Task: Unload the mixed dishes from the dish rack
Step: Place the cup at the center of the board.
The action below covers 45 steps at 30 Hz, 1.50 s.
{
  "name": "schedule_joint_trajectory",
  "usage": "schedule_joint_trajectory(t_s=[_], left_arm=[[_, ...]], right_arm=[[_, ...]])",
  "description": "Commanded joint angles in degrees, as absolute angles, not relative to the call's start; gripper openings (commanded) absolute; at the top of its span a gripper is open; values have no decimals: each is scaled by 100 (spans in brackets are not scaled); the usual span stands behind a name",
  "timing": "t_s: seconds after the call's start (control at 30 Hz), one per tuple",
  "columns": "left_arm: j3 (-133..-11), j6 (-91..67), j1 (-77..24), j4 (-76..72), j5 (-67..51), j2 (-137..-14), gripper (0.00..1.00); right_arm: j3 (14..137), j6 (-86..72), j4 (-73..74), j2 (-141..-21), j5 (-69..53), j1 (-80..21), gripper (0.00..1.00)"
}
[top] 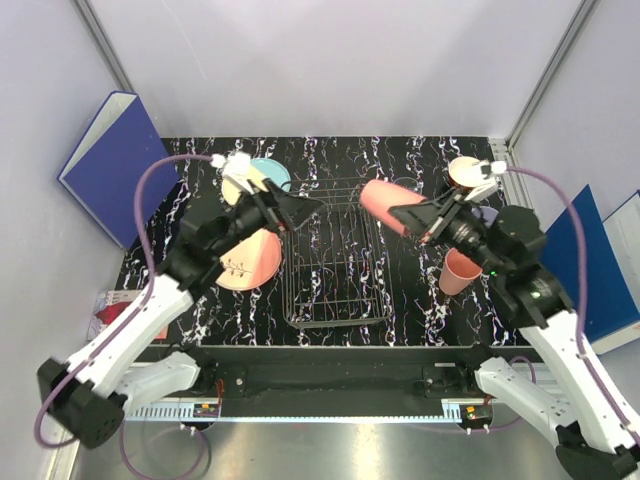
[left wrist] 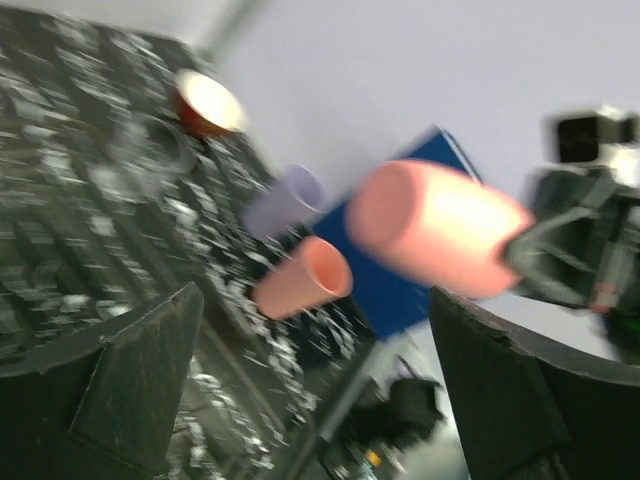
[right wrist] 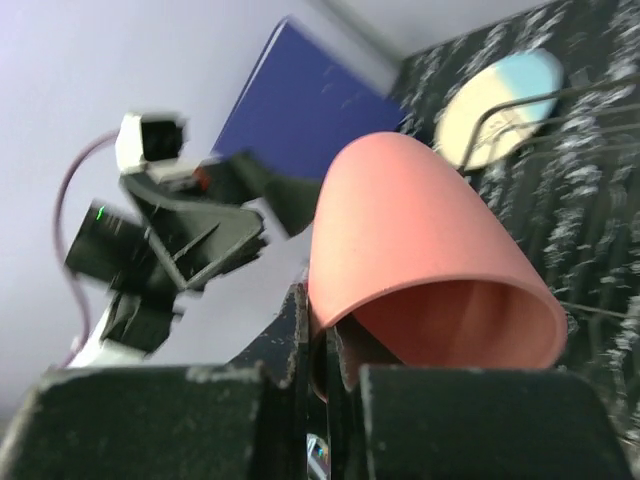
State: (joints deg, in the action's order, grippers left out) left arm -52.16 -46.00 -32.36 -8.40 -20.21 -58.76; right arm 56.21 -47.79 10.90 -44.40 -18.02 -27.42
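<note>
The wire dish rack [top: 335, 270] lies in the middle of the table. Above its far right corner a salmon-pink cup [top: 383, 205] [right wrist: 420, 250] hangs on its side, with my right gripper [top: 406, 218] [right wrist: 325, 350] shut on its rim wall. My left gripper [top: 300, 214] [left wrist: 320, 390] stands open and empty just left of that cup [left wrist: 435, 225], over the rack's far left corner. A second pink cup [top: 460, 272] [left wrist: 300, 278], a lavender cup [left wrist: 285, 200] and a red bowl [top: 465, 172] [left wrist: 207, 103] stand at the right. A salmon plate [top: 250, 260] and a blue-and-cream plate [top: 262, 178] [right wrist: 500, 100] lie at the left.
A blue binder [top: 105, 165] leans on the left wall and another [top: 600, 270] on the right wall. A clear glass [left wrist: 150, 150] stands blurred near the red bowl. White walls close in the table on three sides.
</note>
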Motion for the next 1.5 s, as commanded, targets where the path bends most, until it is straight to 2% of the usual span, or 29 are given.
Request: schedule_joint_trajectory(t_s=[0.0, 0.17, 0.2, 0.33, 0.4, 0.7, 1.0, 1.47], left_arm=[[-5353, -3823, -3190, 122, -344, -5151, 99], [-5203, -3867, -3190, 527, -176, -4887, 99], [-5160, -3876, -3190, 580, -158, -4878, 99], [-4966, -3937, -3190, 624, -202, -4729, 99], [-4870, -4008, -3190, 615, -263, -4667, 99], [-4457, -4113, -3199, 703, -430, -4333, 99], [-4175, -4350, -3199, 457, -720, -4421, 99], [-3735, -4518, -3199, 123, -1107, -4605, 99]], right_arm=[[6959, -4175, 4044, -4701, 478, -2733, 0], [8479, -4560, 6254, -5832, 2177, -2725, 0], [8760, -4666, 7058, -6062, 2684, -2733, 0], [9929, -5218, 8444, -6995, 3295, -2725, 0], [10046, -5387, 8752, -7215, 3200, -2725, 0], [10055, -5318, 9351, -6953, 3261, -2725, 0], [8756, -5721, 9352, -6609, 2663, -2725, 0], [7954, -6636, 9343, -6486, 2768, -2628, 0]])
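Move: My right hand already holds the pink cup by its rim. The standing pink cup is about 8 cm ahead of this hand, 17 cm to its right and 30 cm below. The purple cup stands some 15 cm beyond the standing cup and 9 cm to its right; the glass is about 32 cm ahead of my right hand and 2 cm right. From my open left hand, the standing cup lies roughly 42 cm right, 1 cm ahead and 27 cm below. I swing the held cup right and down, about 14 cm each way, towards the standing pink cup, bulging some 6 cm forward before drawing back. Meanwhile I turn the wrist clockwise and tip the fingers from level to steeply forward and down, my pinch still closed. My left hand, already empty, stays open and moves off about 6 cm left while sinking 10 cm. ##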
